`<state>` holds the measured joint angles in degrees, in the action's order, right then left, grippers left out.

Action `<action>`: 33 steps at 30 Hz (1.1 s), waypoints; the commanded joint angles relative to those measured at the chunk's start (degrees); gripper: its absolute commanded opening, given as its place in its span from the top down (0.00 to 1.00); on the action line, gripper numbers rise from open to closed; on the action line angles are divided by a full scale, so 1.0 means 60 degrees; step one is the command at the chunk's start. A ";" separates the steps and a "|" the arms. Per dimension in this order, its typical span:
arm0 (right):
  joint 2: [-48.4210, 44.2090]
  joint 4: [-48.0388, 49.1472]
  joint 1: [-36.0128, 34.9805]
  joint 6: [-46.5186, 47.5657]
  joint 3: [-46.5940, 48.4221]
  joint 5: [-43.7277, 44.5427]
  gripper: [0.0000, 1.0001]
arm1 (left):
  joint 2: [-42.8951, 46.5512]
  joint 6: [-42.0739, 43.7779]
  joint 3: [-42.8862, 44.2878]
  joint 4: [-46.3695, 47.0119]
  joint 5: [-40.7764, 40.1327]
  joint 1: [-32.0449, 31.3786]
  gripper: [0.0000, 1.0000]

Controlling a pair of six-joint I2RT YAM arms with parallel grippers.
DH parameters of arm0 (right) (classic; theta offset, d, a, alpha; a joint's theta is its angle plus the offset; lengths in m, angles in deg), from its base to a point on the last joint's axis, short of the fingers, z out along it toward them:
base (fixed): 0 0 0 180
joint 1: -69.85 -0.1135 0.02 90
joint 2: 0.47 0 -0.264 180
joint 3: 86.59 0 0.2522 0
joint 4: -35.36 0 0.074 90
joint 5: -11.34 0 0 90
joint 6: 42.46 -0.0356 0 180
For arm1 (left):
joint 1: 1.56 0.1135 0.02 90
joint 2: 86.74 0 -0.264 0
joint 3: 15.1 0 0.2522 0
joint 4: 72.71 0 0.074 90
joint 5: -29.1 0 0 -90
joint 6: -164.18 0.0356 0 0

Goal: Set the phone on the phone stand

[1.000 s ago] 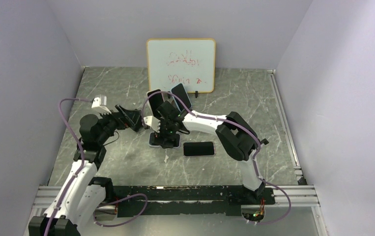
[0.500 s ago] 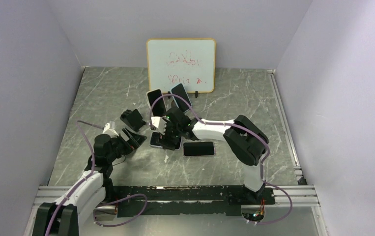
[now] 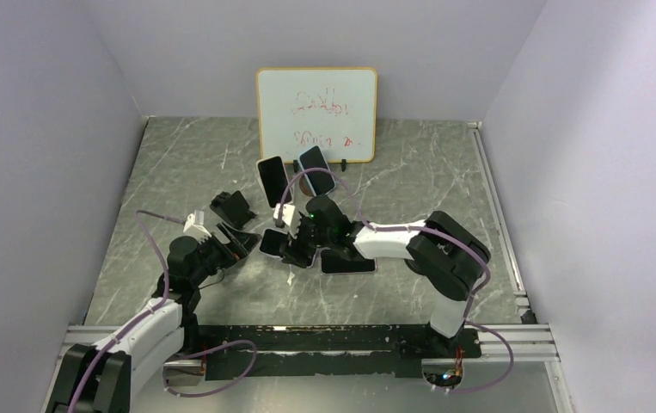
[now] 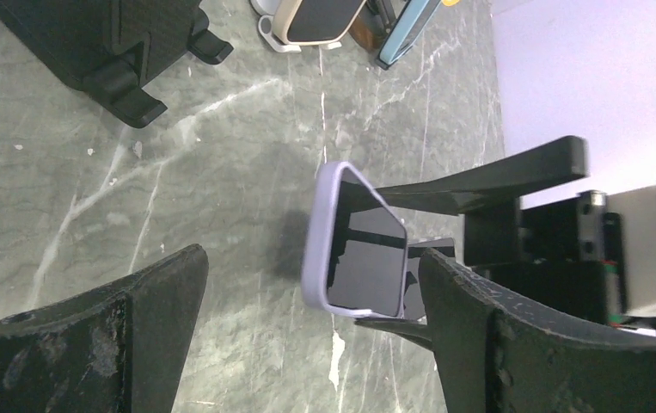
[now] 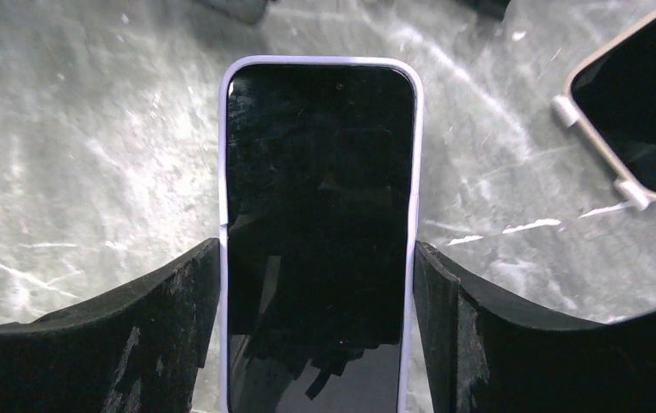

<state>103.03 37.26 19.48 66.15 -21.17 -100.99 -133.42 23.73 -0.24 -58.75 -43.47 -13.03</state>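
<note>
A phone (image 5: 320,215) in a lavender case, dark screen up, sits between the fingers of my right gripper (image 5: 315,249), which is shut on its long edges. In the top view the phone (image 3: 274,242) is tilted up off the table at the centre, under the right gripper (image 3: 294,249). The left wrist view shows the phone (image 4: 354,249) raised above its shadow. An empty black phone stand (image 3: 231,209) stands just to the left and behind; it is also at the upper left of the left wrist view (image 4: 113,52). My left gripper (image 3: 236,243) is open and empty, between stand and phone.
Two more phones lean on stands (image 3: 270,179) (image 3: 317,169) behind the centre. Another dark phone (image 3: 347,261) lies flat beside the right gripper. A whiteboard (image 3: 316,114) stands against the back wall. Grey walls close in both sides.
The right gripper closed on the lavender phone and tipped it up off the table. The left arm came down and toward the front, away from the black stand.
</note>
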 commanded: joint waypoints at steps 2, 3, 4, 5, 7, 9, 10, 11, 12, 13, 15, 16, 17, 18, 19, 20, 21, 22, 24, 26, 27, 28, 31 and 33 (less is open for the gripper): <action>-0.1019 0.1696 -0.0031 -0.0385 -0.0111 -0.0443 0.48 | -0.0048 -0.0115 -0.0081 0.0547 -0.0594 -0.0259 0.04; -0.1088 0.1717 -0.0023 -0.0409 -0.0106 -0.0467 0.48 | -0.0088 -0.0147 -0.0100 0.0661 -0.0602 -0.0285 0.04; -0.1137 0.1736 -0.0015 -0.0453 -0.0089 -0.0501 0.48 | -0.0105 -0.0229 -0.0128 0.0815 -0.0631 -0.0330 0.04; -0.1150 0.1760 -0.0013 -0.0495 -0.0074 -0.0558 0.48 | -0.0135 -0.0289 -0.0149 0.0990 -0.0634 -0.0382 0.05; -0.1168 0.1888 -0.0026 -0.0586 -0.0055 -0.0603 0.48 | -0.0252 -0.0374 -0.0156 0.1313 -0.0685 -0.0509 0.05; -0.1131 0.1998 -0.0025 -0.0650 -0.0023 -0.0646 0.48 | -0.0395 -0.0453 -0.0165 0.1631 -0.0672 -0.0650 0.07; -0.1104 0.1992 -0.0031 -0.0675 0.0018 -0.0670 0.47 | -0.0452 -0.0510 -0.0160 0.1881 -0.0658 -0.0709 0.10; -0.1056 0.1972 -0.0034 -0.0684 0.0062 -0.0687 0.47 | -0.0488 -0.0577 -0.0164 0.2051 -0.0658 -0.0759 0.12; -0.1023 0.1954 -0.0042 -0.0685 0.0099 -0.0710 0.47 | -0.0474 -0.0659 -0.0163 0.2201 -0.0678 -0.0792 0.15; -0.1000 0.1936 -0.0042 -0.0685 0.0129 -0.0713 0.47 | -0.0432 -0.0726 -0.0273 0.2311 -0.0700 -0.0822 0.17; -0.0959 0.1897 -0.0043 -0.0667 0.0170 -0.0760 0.46 | -0.0244 -0.0812 -0.0440 0.2381 -0.0801 -0.0864 0.25; -0.0961 0.1877 -0.0046 -0.0657 0.0178 -0.0762 0.46 | -0.0101 -0.0802 -0.0439 0.2326 -0.0857 -0.0864 0.29; -0.0941 0.1862 -0.0036 -0.0645 0.0186 -0.0772 0.46 | 0.0038 -0.0760 -0.0447 0.2250 -0.0913 -0.0879 0.33; -0.0946 0.1838 -0.0044 -0.0630 0.0193 -0.0777 0.46 | 0.0205 -0.0698 -0.0448 0.2143 -0.0953 -0.0884 0.37; -0.0956 0.1830 -0.0043 -0.0614 0.0181 -0.0782 0.46 | 0.0363 -0.0634 -0.0427 0.2014 -0.1000 -0.0887 0.40; -0.0950 0.1841 -0.0039 -0.0599 0.0170 -0.0777 0.46 | 0.0491 -0.0562 -0.0408 0.1888 -0.1021 -0.0887 0.44; -0.0947 0.1836 -0.0042 -0.0577 0.0165 -0.0763 0.46 | 0.0584 -0.0512 -0.0380 0.1798 -0.1036 -0.0887 0.48; -0.0947 0.1822 -0.0043 -0.0571 0.0172 -0.0749 0.46 | 0.0625 -0.0488 -0.0375 0.1777 -0.1020 -0.0887 0.52; -0.0932 0.1839 -0.0043 -0.0568 0.0179 -0.0759 0.46 | 0.0592 -0.0482 -0.0380 0.1885 -0.0943 -0.0900 0.56; -0.0932 0.1845 -0.0047 -0.0568 0.0204 -0.0773 0.46 | 0.0408 -0.0522 -0.0424 0.2124 -0.0845 -0.0901 0.56; -0.0925 0.1843 -0.0043 -0.0568 0.0219 -0.0765 0.46 | 0.0268 -0.0551 -0.0439 0.2277 -0.0776 -0.0902 0.56; -0.0945 0.1843 -0.0045 -0.0560 0.0236 -0.0764 0.46 | 0.0135 -0.0579 -0.0439 0.2434 -0.0687 -0.0902 0.56; -0.0978 0.1856 -0.0039 -0.0553 0.0252 -0.0727 0.46 | -0.0283 -0.0635 -0.0476 0.2888 -0.0551 -0.0927 0.56; -0.1004 0.1885 -0.0043 -0.0553 0.0252 -0.0722 0.46 | -0.0383 -0.0629 -0.0477 0.2990 -0.0533 -0.0966 0.56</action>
<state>97.83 44.38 19.38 62.56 -21.83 -104.81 -134.49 19.90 -0.92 -46.11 -47.71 -18.14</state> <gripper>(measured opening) 0.761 0.438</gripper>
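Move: Between the two hands, the purple-cased phone is already pinched by the right fingers. Its middle is about 12 cm to the left hand's right, level fore and aft and some 4 cm lower. From the right hand, the open left gripper stands about 12 cm to its left and 4 cm higher. The black phone stand is roughly 12 cm ahead and 17 cm left of the right hand, and the white-cased phone on its stand about 19 cm ahead, 5 cm left. Lifting the purple phone about 6 cm and easing it 2 cm left, the right hand tips its fingers some 10 degrees upward, then holds still with its grip kept. The left hand rises about 4 cm and edges right towards the phone's left end, fingertips tilting up, its wide-open fingers closing to under half around that end, one passing above the screen; contact can't be seen. ##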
